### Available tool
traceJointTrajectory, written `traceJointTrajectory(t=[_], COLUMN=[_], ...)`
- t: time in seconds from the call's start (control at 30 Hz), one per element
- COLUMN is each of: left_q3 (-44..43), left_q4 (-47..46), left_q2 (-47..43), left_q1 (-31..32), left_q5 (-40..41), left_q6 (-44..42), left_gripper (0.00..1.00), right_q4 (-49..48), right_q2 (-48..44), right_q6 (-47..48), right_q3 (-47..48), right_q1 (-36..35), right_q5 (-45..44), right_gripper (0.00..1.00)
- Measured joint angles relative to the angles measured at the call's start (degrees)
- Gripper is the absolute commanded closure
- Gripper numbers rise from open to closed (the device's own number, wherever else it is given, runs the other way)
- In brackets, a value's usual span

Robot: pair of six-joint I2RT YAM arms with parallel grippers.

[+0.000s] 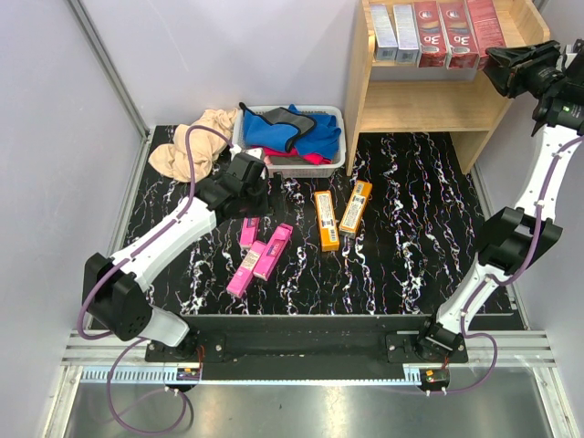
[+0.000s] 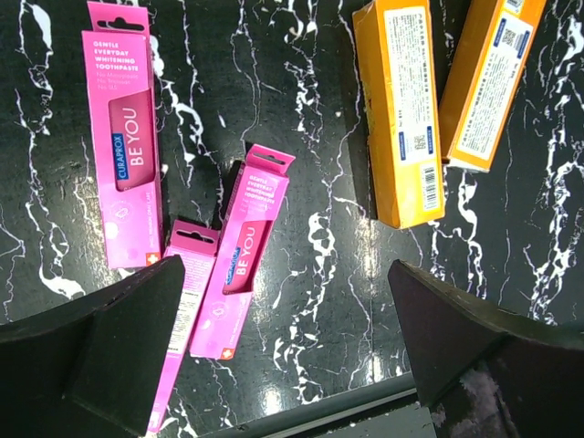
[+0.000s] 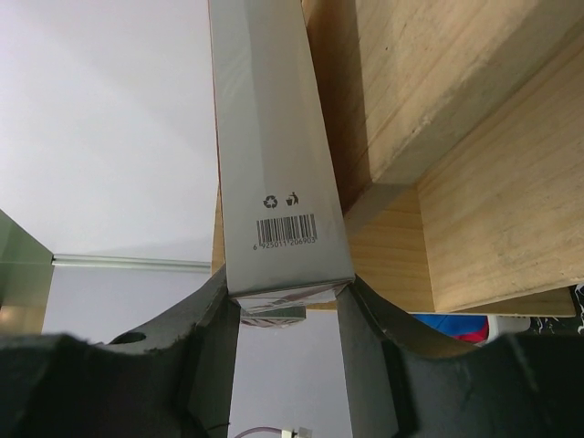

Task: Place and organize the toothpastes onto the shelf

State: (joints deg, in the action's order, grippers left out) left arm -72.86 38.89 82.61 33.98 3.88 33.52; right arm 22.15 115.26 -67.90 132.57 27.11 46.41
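Observation:
On the upper tier of the wooden shelf (image 1: 429,109) stand two silver-grey and three dark red toothpastes (image 1: 431,35). My right gripper (image 1: 500,58) is shut on the near end of the rightmost box (image 3: 274,155), which shows a grey face with a barcode next to the shelf's side panel (image 3: 429,82); the right gripper (image 3: 287,283) clamps its end. Three pink toothpastes (image 1: 260,251) and two orange ones (image 1: 326,220) lie on the black marble table. My left gripper (image 1: 248,187) hovers open over the pink boxes (image 2: 248,246), with the orange boxes (image 2: 401,109) further off. Nothing is between the left gripper's (image 2: 285,269) fingers.
A white basket (image 1: 336,114) of blue and red cloths stands at the back, left of the shelf, with a beige cloth (image 1: 192,146) beside it. The shelf's lower tier (image 1: 415,146) holds nothing. Grey walls close in both sides.

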Motion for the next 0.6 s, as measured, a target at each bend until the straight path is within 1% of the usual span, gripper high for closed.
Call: traceJointTrajectory(t=[0.07,0.17,0.2,0.27,0.3,0.33,0.4,0.6], left_q3=[0.3,0.3,0.3,0.3,0.3,0.3,0.3,0.6], left_q4=[0.0,0.0,0.0,0.0,0.0,0.0,0.0,-0.1], left_q2=[0.0,0.0,0.0,0.0,0.0,0.0,0.0,0.0], left_q1=[0.0,0.0,0.0,0.1,0.1,0.2,0.2,0.6], left_q5=[0.0,0.0,0.0,0.0,0.0,0.0,0.0,0.1], left_q6=[0.0,0.3,0.4,0.6,0.6,0.6,0.7,1.0], left_gripper=[0.01,0.01,0.01,0.01,0.01,0.01,0.01,0.01], right_q4=[0.0,0.0,-0.2,-0.1,0.2,0.3,0.7,0.8], right_q2=[0.2,0.5,0.6,0.8,0.9,1.1,1.1,1.0], right_q6=[-0.2,-0.6,-0.7,-0.2,-0.2,0.0,0.4,1.1], right_q3=[0.2,0.5,0.6,0.6,0.6,0.5,0.2,-0.9], right_q1=[0.0,0.0,0.0,0.0,0.0,-0.1,-0.2,-0.2], right_q5=[-0.1,0.1,-0.1,-0.3,-0.3,-0.3,-0.4,-0.5], right_gripper=[0.53,0.43,0.30,0.18,0.10,0.07,0.01,0.00])
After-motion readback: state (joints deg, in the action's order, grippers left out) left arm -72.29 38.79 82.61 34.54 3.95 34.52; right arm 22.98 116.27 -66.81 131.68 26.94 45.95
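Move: The last red toothpaste box is already between the right fingers, gripped by its near end on the upper shelf, its middle about 8 cm ahead and 2 cm to the left at hand height. The second red box lies level with it, roughly 5 cm farther left; the shelf's right side panel is some 7 cm to the hand's right and 8 cm ahead. From the left hand, the last red box lies about 30 cm ahead, 46 cm right and 25 cm higher. Release the red toothpaste box on the upper shelf: hold the right hand almost still at first, then spread the fingers from half open to fully open, one above the box and one below. As they part, sink about 2 cm, edging forward under 1 cm, with the wrist barely turning, so the pinch on the near end is given up. ##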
